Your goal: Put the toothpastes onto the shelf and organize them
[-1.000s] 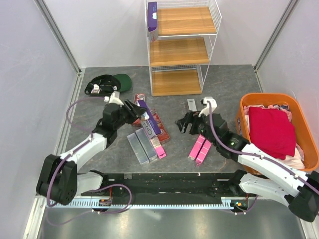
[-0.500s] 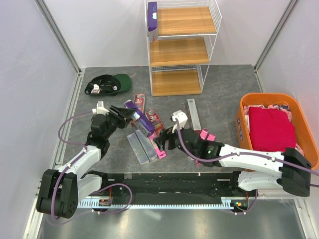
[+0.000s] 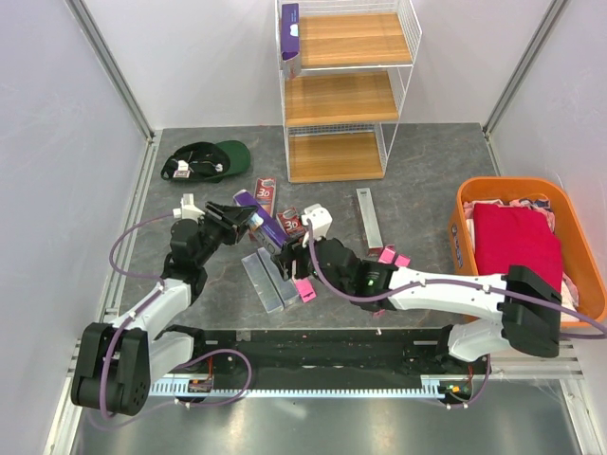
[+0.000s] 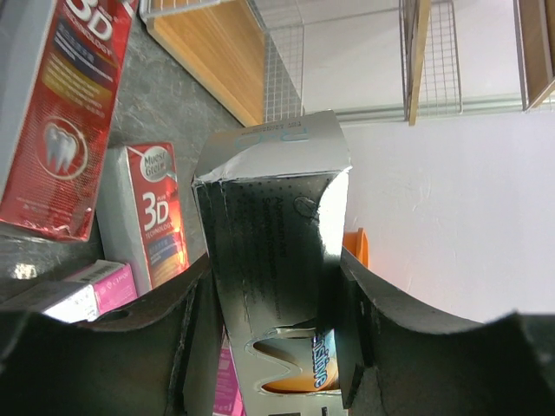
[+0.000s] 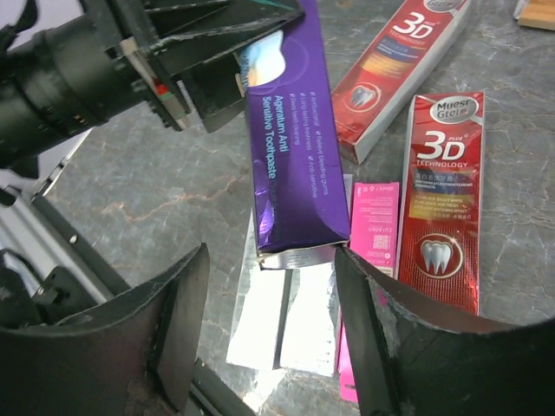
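Note:
My left gripper (image 3: 232, 216) is shut on a purple toothpaste carton (image 3: 264, 223), holding it tilted above the table. In the left wrist view that carton (image 4: 277, 251) fills the gap between both fingers. My right gripper (image 5: 270, 260) is open, and the carton's free end (image 5: 299, 251) lies right at its fingertips, nearer the right one. Under it lie two silver cartons (image 5: 286, 321), a pink one (image 5: 375, 225) and two red 3D ones (image 5: 447, 199). The white wire shelf (image 3: 341, 95) stands at the back with one purple carton (image 3: 290, 38) on its top board.
Two pink cartons (image 3: 389, 256) and a silver-grey one (image 3: 368, 216) lie right of the pile. An orange basket (image 3: 560, 204) with red cloth stands at the right edge. A green cap (image 3: 204, 159) lies at the back left.
My right arm has swung left from the pink cartons to the free end of the purple carton, and its jaws have narrowed. My left gripper drew back left with the carton, then held still.

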`<state>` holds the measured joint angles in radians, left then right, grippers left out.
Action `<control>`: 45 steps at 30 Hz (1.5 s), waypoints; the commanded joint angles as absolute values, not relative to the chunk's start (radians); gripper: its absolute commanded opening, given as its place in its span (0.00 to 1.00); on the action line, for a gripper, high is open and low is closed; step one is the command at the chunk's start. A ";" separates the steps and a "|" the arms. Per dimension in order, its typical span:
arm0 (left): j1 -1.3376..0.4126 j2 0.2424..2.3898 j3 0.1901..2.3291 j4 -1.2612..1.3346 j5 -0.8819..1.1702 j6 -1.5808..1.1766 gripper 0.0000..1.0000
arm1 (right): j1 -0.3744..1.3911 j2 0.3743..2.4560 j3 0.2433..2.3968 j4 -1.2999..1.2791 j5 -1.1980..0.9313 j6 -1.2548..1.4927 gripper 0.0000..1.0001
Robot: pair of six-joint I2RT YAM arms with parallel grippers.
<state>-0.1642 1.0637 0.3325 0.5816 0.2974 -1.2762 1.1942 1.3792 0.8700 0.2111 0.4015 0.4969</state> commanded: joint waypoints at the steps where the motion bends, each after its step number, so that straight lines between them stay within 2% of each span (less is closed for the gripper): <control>1: -0.158 1.034 0.327 0.672 0.328 -1.324 0.37 | 1.198 1.449 0.972 0.176 0.448 0.508 0.64; 4: -0.158 1.031 0.325 0.673 0.331 -1.325 0.37 | 1.198 1.471 0.985 0.170 0.449 0.520 0.59; 8: -0.156 1.023 0.321 0.677 0.334 -1.333 0.37 | 1.197 1.483 1.006 0.144 0.488 0.531 0.58; 19: -0.155 0.977 0.325 0.634 0.319 -1.315 0.37 | 1.197 1.450 1.009 0.045 0.597 0.551 0.68; 27: -0.155 0.983 0.316 0.658 0.336 -1.333 0.37 | 1.197 1.482 0.986 0.169 0.522 0.511 0.70; 34: -0.155 1.023 0.308 0.721 0.365 -1.370 0.37 | 1.195 1.499 0.992 0.210 0.428 0.480 0.59; 41: -0.155 1.034 0.307 0.735 0.367 -1.373 0.38 | 1.190 1.486 0.994 0.172 0.402 0.469 0.31; 45: -0.153 1.029 0.314 0.719 0.371 -1.352 0.46 | 1.174 1.462 0.985 0.166 0.384 0.477 0.28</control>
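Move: Out ahead and to the left of the right hand, the purple toothpaste box hangs in the left hand's grip, its middle some 9 cm forward, 6 cm left and about level. The left hand has that middle roughly 2 cm to its right and 1 cm back. On the table some 15 cm below the right hand lie the silver boxes, 4 cm ahead and 5 cm left; the pink box, 7 cm ahead and 1 cm right; and the nearer red 3D box, 15 cm ahead and 2 cm right. Easing about 2 cm forward and 2 cm down onto the purple box's near end, the right hand swings slightly right with a clockwise turn of some 8 degrees, then comes back left and up a little. Its fingers narrow, reopen, and finally close to pinch the end. The left hand keeps its grip, shifting slightly left, then rising and settling about 1 cm higher. ##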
